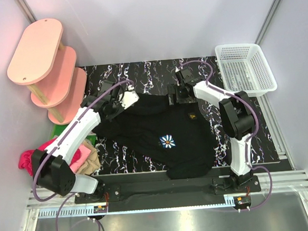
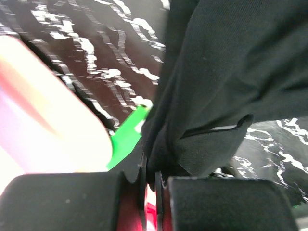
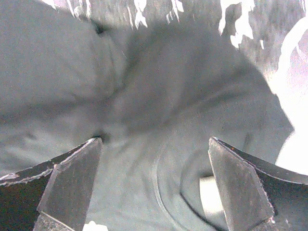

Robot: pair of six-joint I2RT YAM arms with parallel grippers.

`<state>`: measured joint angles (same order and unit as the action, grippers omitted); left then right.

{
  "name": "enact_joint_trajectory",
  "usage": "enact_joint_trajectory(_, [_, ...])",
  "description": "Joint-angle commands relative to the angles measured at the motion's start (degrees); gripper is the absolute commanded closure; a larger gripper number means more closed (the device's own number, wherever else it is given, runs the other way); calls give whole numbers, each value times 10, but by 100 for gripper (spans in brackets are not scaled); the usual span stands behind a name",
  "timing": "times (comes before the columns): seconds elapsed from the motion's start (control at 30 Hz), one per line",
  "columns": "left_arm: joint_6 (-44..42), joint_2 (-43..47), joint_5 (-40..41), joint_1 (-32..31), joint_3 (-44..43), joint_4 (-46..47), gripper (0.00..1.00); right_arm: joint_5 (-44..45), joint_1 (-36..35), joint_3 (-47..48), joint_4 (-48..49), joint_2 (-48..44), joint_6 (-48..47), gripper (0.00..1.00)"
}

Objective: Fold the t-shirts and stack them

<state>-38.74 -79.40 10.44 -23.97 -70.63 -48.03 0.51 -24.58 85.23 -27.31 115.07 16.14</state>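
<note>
A black t-shirt [image 1: 155, 127] with a white daisy print [image 1: 167, 141] lies spread on the marbled table. My left gripper [image 1: 122, 100] sits at the shirt's far left corner. In the left wrist view its jaws [image 2: 151, 174] are shut on a fold of the black cloth [image 2: 226, 82]. My right gripper [image 1: 180, 94] hovers at the shirt's far edge near the collar. Its fingers [image 3: 77, 178] stand wide open over the collar seam [image 3: 166, 192], holding nothing. More t-shirts, magenta [image 1: 28, 159], pink and tan [image 1: 89, 160], are heaped at the table's left edge.
A pink three-tier shelf [image 1: 45, 65] stands at the far left, close to my left arm. A white basket [image 1: 244, 69] sits at the far right corner. A flat green packet [image 2: 127, 137] lies by the shelf's foot.
</note>
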Motion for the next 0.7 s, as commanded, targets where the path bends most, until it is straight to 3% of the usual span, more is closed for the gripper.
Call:
enact_joint_trajectory(0.0, [20, -17, -46, -4, 21, -19, 96, 6, 4, 113, -4, 54, -2, 0])
enact_joint_trajectory(0.17, [35, -19, -88, -4, 47, -33, 96, -3, 12, 299, -35, 160, -17, 0])
enact_joint_trajectory(0.37, [46, -23, -101, -4, 80, -34, 96, -58, 13, 445, -76, 271, 6, 0])
enact_joint_trajectory(0.5, [48, -33, -115, -2, 94, -28, 96, -118, 5, 448, -71, 292, 30, 0])
enact_joint_trajectory(0.67, [53, -44, -126, 1, 100, -22, 96, -130, -32, 477, -65, 319, -36, 0])
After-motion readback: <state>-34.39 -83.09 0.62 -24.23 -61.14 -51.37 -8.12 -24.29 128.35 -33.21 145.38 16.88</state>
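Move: The black t-shirt's far edge lies about 9 cm ahead of the open right hand and 8 cm to its left, a few centimetres below. The brown patch is some 9 cm back and 7 cm to the right, and the daisy print about 25 cm back and 8 cm to the left. The left hand holds the shirt's left end up; its lowering spot is 6 cm back and 13 cm below it, with that far edge 17 cm ahead and 34 cm to its right. The right hand, fingers wide open and still tipped forward and down, sweeps about 13 cm forward and 8 cm left over the t-shirt to its far edge, lifting some 3 cm on the way, then easing back a little and sinking about 5 cm with its left side rolling up 10 degrees. Meanwhile the left hand keeps its pinch on the bunched black cloth and lowers it about 8 cm while drawing it back 6 cm towards the base, tilting some 20 degrees so that its fingers point more steeply down. ##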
